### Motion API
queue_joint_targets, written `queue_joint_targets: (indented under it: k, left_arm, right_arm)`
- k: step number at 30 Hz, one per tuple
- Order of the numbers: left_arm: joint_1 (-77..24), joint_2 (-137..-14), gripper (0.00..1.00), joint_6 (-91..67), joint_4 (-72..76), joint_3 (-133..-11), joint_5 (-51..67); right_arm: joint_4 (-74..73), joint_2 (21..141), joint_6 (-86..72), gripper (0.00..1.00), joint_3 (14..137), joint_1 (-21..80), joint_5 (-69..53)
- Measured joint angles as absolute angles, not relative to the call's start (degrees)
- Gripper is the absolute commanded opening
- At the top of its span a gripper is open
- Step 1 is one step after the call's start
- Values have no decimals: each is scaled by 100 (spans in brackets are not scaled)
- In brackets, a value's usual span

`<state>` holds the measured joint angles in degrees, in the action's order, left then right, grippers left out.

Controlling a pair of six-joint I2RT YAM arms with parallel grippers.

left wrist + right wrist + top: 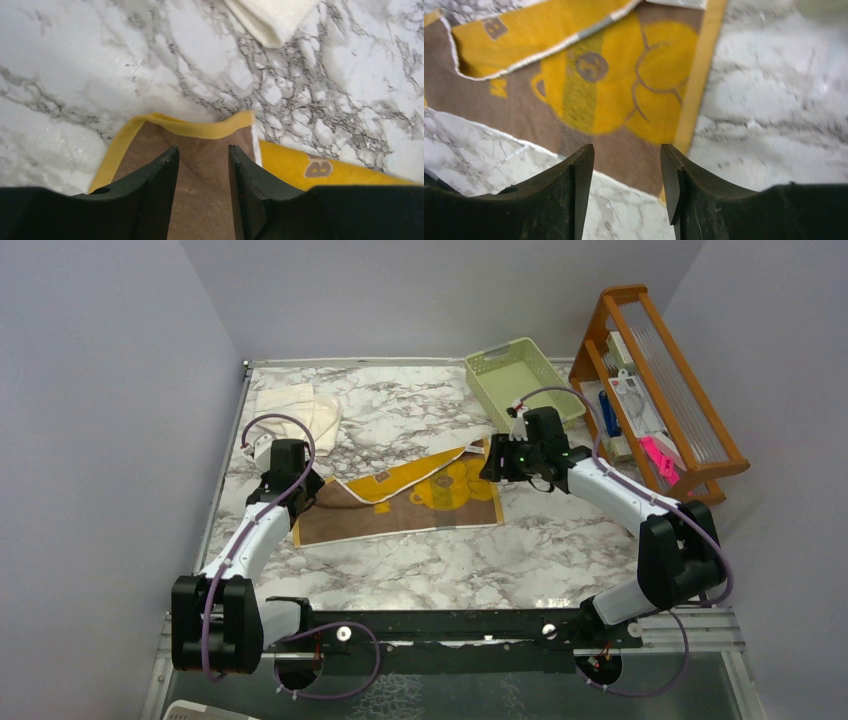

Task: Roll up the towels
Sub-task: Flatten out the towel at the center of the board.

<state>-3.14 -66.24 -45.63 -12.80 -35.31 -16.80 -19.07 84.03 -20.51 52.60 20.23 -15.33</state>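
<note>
A tan-brown towel [400, 508] with a yellow bear print lies flat mid-table. Its far edge is folded over at a slant, showing the mustard-yellow reverse side. A cream-white towel [297, 408] sits crumpled at the back left. My left gripper [300, 487] is at the brown towel's left end. In the left wrist view it [202, 151] is open, low over the brown cloth [202, 200] and its yellow-bordered, rippled edge. My right gripper [494, 466] hovers by the towel's right side. It [627, 149] is open and empty above the brown towel's [484, 105] corner.
A pale green basket [515, 375] stands at the back, just behind the right gripper. A wooden rack [660, 390] holding small items fills the far right. Walls close in the table on the left, back and right. The cream towel's corner [272, 17] shows ahead of the left gripper.
</note>
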Motion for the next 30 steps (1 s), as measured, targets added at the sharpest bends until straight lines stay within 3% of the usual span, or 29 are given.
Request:
queue_joint_targets:
  k: [5, 10, 13, 17, 21, 30]
  left_arm:
    - [-314, -7185, 44, -4091, -1492, -4303, -1090]
    - [-316, -7970, 25, -3861, -1439, -4530, -298]
    - [-423, -8302, 15, -3822, -1424, -4519, 141]
    - [-766, -8366, 6, -3782, -1352, -4499, 486]
    - [-928, -8388, 0, -3734, -1203, -4296, 655]
    - [-882, -9105, 0, -3791, -980, -4576, 690]
  right_arm:
    - [-1653, 8984, -2060, 54, 5874, 2370, -1356]
    - [-1621, 9341, -2080, 52, 6027, 2394, -1317]
    - [-1608, 9376, -2075, 42, 6031, 2394, -1315]
    - [-1459, 9500, -2073, 19, 6038, 2405, -1317]
    - [-1258, 9887, -2091, 2, 6036, 2405, -1393]
    - [-799, 10416, -2241, 0, 5708, 2405, -1754]
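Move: My left hand hovers over the towel's left end. The white trim of its folded-over flap is some 9 cm right, 2 ahead and 7 below, the flap's corner about 6 right and 5 ahead, and the cream towels roughly 17 straight ahead. From my right hand, the yellow print is about 5 cm left, 2 ahead and 8 down; the towel's right hem lies roughly 3 ahead and 1 left, the green basket 24 ahead and 5 right. With my left hand I reach forward and slightly up, then swing about 10 cm right and down onto the flap's trim, turning nearly 30 degrees clockwise and shutting the fingers before easing forward over the cloth. My right hand goes forward-left, then sinks about 8 cm, closing, and rests shut fingertips on the print inside the hem, drawing back slightly at the end. ##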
